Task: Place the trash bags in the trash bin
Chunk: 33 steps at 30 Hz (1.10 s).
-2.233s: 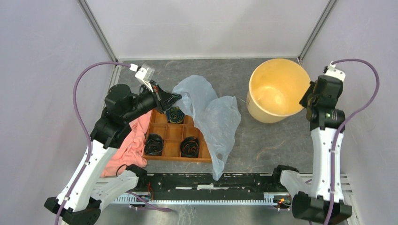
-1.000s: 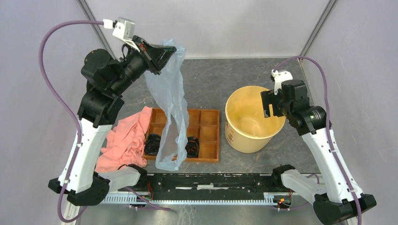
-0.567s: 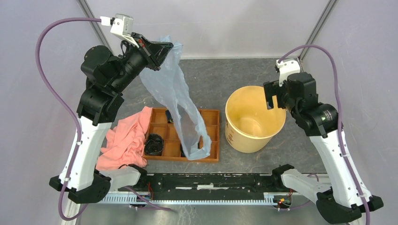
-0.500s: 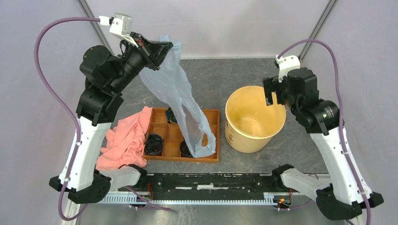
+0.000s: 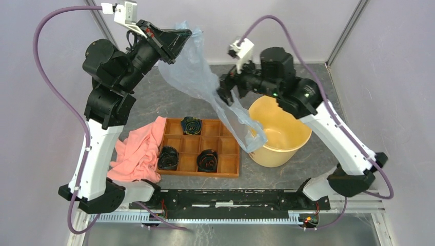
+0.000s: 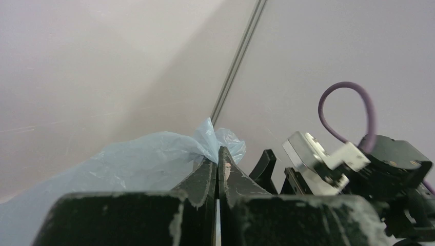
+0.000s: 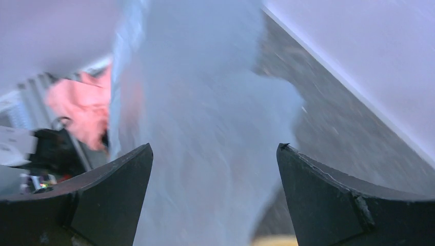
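The pale-blue trash bag hangs from my left gripper, which is shut on its top corner high above the table's back left. The film slants down to the right, and its lower end lies at the left rim of the yellow trash bin. My right gripper is open at the bag's middle, just left of the bin. In the left wrist view the shut gripper pinches the bag. In the right wrist view the gripper is wide open with the blurred bag right in front of it.
An orange-brown compartment tray holding black coils lies below the bag at the front middle. A salmon-pink cloth lies left of the tray and also shows in the right wrist view. The enclosure's walls stand close behind and at both sides.
My right arm has swung left from the bin's right side, over the bin, to the bag's middle. The bag's lower end has swung right from over the tray to the bin's rim.
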Tool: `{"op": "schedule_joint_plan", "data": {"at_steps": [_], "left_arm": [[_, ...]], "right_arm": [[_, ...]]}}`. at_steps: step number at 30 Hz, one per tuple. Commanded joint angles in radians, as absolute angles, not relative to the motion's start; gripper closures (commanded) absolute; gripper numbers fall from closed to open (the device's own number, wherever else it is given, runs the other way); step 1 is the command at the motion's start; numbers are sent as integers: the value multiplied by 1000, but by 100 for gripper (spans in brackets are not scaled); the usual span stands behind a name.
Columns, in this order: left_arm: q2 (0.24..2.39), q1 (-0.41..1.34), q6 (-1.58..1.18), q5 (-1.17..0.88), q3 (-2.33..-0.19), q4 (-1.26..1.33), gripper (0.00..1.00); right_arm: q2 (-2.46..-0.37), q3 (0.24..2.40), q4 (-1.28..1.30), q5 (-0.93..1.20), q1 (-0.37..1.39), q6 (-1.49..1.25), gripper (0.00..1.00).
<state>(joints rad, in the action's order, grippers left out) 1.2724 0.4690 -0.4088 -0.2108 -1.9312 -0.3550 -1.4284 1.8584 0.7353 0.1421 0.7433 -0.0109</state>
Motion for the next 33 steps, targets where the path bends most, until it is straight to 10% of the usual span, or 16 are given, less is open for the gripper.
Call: {"op": "schedule_joint_plan", "data": {"at_steps": [1,17,33], "left_arm": [[1304,475,-491,-269,-1977,-312,98],[1224,474,-568,-249,-1861,-248,98],[1250,474,-577,-195,-1896,-254,98]], "right_arm": [[-1497,2024,556,178,866,-34,2],[-1313,1729,283,-322,1095,-131,2],[-1604,1883,298,-723,1249,-83,2]]}}
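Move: Some 4 cm to the left of the right hand, 2 cm farther out and about level with it, hangs the middle of the blue trash bag. From the left hand, which already pinches its top, that middle lies about 6 cm right and 20 cm below, level fore and aft. The trash bin is about 18 cm right of the right hand, 2 cm back and 28 cm down; the wooden tray lies 9 cm left, 5 cm back and 40 cm below. Sweeping left after the hanging bag, the open right gripper goes about 7 cm left, backs and climbs while easing slightly right, then pushes on left and sinks, ending some 12 cm left, 4 cm back and 3 cm higher, under the left gripper. Its wrist rolls and turns about 15 degrees clockwise. The fingers stay wide open facing the film, touch unclear; the left hand keeps its pinch nearly in place. ##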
